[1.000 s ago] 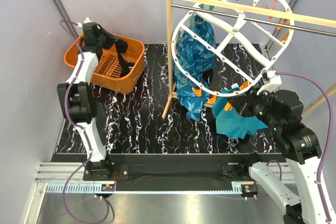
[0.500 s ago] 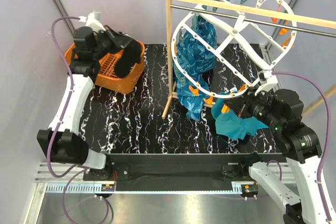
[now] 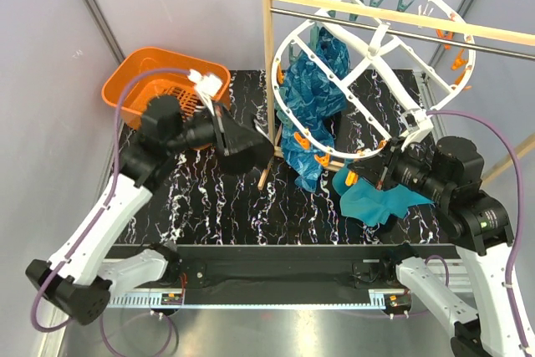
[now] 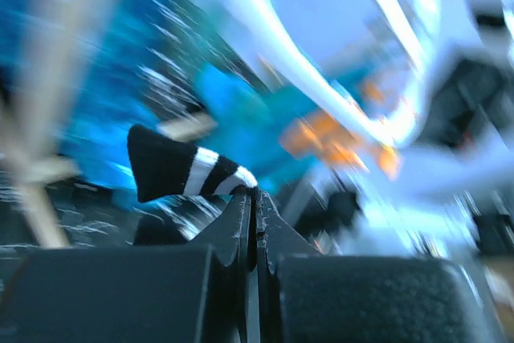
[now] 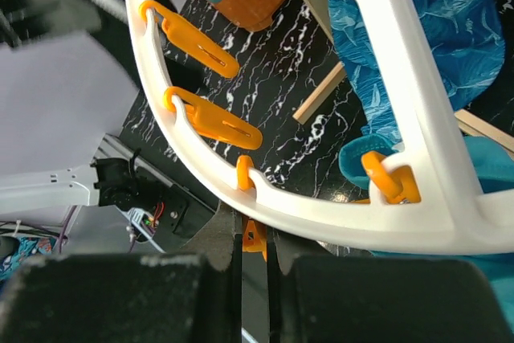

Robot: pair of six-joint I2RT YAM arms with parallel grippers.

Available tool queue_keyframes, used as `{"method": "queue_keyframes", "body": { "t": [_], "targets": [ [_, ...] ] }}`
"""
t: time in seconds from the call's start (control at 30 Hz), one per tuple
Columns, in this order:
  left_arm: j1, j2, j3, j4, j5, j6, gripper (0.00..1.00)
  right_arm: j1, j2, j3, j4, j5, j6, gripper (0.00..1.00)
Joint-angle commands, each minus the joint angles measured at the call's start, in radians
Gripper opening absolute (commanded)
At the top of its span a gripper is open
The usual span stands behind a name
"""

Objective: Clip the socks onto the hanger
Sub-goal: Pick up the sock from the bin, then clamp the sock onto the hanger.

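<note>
A black sock with white stripes (image 4: 181, 173) hangs from my left gripper (image 4: 254, 195), whose jaws are shut on its edge. In the top view that gripper (image 3: 227, 133) holds the sock (image 3: 251, 150) above the table, just left of the wooden post. The hanger (image 3: 374, 42), a white oval frame with orange and teal clips, hangs tilted from the rod. My right gripper (image 3: 387, 170) is at its lower rim. In the right wrist view its jaws (image 5: 255, 240) are shut on an orange clip (image 5: 255, 234) under the white rim (image 5: 337, 218). More orange clips (image 5: 215, 120) line the rim.
The orange basket (image 3: 138, 77) stands at the back left. A wooden rack (image 3: 270, 81) with a metal rod carries the hanger. A blue patterned cloth (image 3: 311, 98) and a teal cloth (image 3: 376, 202) hang from the hanger's clips. The table top (image 3: 209, 198) is black marble.
My left arm has swung from the basket out over the table toward the hanger, carrying the sock. The hanger has tilted a little. The right gripper has stayed on its clip.
</note>
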Motion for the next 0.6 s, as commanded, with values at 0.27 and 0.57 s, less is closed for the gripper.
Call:
{"method": "queue_keyframes", "body": {
  "t": [0.27,0.57],
  "targets": [
    [-0.424,-0.147,-0.248,0.282,0.16,-0.028,0.0,0.001,-0.054,-0.02,-0.149,-0.177,0.024,0.0],
    [-0.672,0.006,-0.105,0.294,0.217,0.106,0.0,0.006,-0.114,-0.022,-0.134,-0.273,-0.005,0.0]
  ]
}}
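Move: The orange clip pinched by the right hand on the hanger's rim lies some 24 cm to the right of the left hand, which already holds the black sock, and about 9 cm back, roughly level in height. The next orange clip is about 16 cm right and 5 cm back, the one after about 10 cm right and 1 cm back. From the right hand the sock is some 26 cm to the left and 6 cm ahead. The black sock, still pinched in the shut left fingers, is swept quickly back some 20 cm and about 8 cm to the right, past the hanger's near-left rim, coming closer to the held clip, while that hand swings about 45 degrees clockwise. The right hand keeps its pinch on the clip and draws it back about 5 cm, rising slightly and turning a little counter-clockwise. ##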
